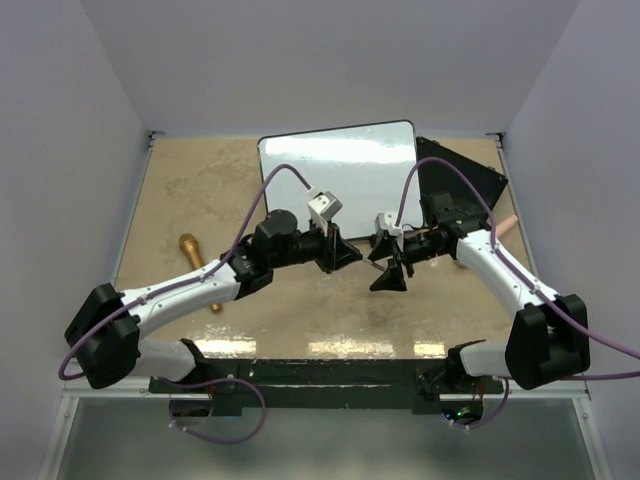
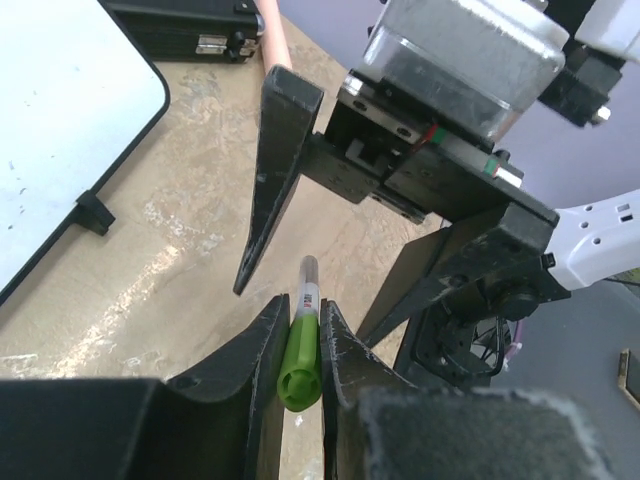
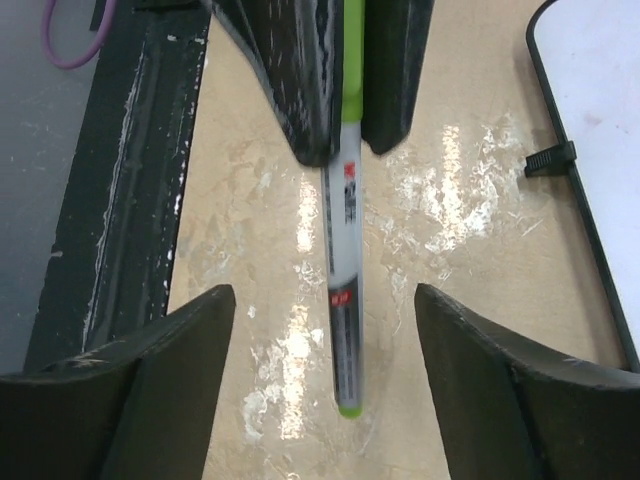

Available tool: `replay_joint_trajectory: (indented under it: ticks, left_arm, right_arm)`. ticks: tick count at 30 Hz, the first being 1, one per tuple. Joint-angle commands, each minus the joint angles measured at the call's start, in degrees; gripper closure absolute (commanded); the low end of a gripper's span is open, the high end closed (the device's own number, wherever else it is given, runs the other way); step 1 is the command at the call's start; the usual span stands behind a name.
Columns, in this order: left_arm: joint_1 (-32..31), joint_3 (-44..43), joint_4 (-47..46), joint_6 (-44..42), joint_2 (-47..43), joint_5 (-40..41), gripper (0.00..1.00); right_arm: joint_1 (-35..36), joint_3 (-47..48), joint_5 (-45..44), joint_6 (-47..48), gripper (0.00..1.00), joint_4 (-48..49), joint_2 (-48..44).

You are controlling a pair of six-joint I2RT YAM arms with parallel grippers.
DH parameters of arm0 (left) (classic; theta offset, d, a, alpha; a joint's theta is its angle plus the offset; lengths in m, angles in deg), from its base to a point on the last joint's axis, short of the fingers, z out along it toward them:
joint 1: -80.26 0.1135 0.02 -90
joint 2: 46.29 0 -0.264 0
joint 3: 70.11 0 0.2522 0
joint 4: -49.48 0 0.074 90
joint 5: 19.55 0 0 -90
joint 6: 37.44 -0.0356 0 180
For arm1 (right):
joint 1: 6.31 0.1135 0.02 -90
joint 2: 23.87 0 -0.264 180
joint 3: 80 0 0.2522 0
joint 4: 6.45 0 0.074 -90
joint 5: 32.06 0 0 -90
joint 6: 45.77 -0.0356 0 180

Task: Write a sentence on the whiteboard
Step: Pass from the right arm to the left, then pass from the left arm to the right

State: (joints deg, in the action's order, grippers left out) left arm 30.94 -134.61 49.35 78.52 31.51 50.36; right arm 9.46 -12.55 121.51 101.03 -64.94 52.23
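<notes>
The whiteboard (image 1: 340,165) lies at the back of the table, its surface blank; its edge shows in the left wrist view (image 2: 60,120) and in the right wrist view (image 3: 600,100). A marker with a green cap (image 2: 300,345) and a grey barrel (image 3: 345,300) hangs over the table between the two grippers. My left gripper (image 1: 352,255) (image 2: 300,312) is shut on the green cap. My right gripper (image 1: 388,272) (image 3: 325,292) faces it, open, with a finger on either side of the barrel and not touching it. The barrel looks blurred.
A black case (image 1: 460,175) lies to the right of the whiteboard. A gold, stick-like object (image 1: 198,262) rests at the left by my left arm. A pinkish rod (image 1: 505,225) pokes out at the right. The table's black front rail (image 3: 120,150) runs close by.
</notes>
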Motion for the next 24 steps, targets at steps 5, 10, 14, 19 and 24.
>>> replay_joint_trajectory:
  ticks: [5, 10, 14, 19, 24]
  left_arm:
    - [0.63, 17.59, -26.96, 11.47, -14.6, 4.18, 1.0]
    - [0.63, 25.15, -36.02, 12.19, -22.32, 6.99, 1.0]
    - [0.54, 27.53, -39.89, 10.96, -27.69, 9.46, 1.0]
    - [0.45, 30.69, -47.89, 12.1, -32.0, 11.22, 1.0]
    - [0.37, 30.62, -55.17, 13.77, -29.65, 9.46, 1.0]
  right_arm:
    - [0.31, 7.82, 1.03, 1.39, 0.12, -6.67, -5.69]
    - [0.23, 21.59, -4.24, 3.76, 0.12, -16.95, -4.38]
    - [0.31, 27.51, -3.38, 0.34, 0.12, -20.31, -5.42]
    - [0.31, 25.51, 3.91, -9.75, 0.12, -12.33, -9.55]
    - [0.23, 20.94, 8.22, -27.4, 0.12, 4.81, -12.37]
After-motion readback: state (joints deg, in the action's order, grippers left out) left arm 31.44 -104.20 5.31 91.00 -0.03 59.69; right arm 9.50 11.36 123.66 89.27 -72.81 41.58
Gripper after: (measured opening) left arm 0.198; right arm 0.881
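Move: Pinched already in the left fingers, the marker reaches out to the right, its middle some 4 cm right of that hand and a little lower. From the same hand the whiteboard's middle lies about 32 cm ahead, barely 1 cm left, and 21 cm down; the black case stands 31 cm right of and level with the board, the gold microphone 8 cm ahead and 40 cm left. From the opened right hand, the marker's middle is about 4 cm left, 1 cm ahead and 3 cm up. Drawing the marker out from between the already open right fingers, the left hand keeps its pinch and goes up about 13 cm and left 11, easing back as well, while its fingers swing some 40 degrees from slightly downward to upward. The right hand spreads its fingers wider and rises nearly straight up about 17 cm, its wrist tipping up a little. ##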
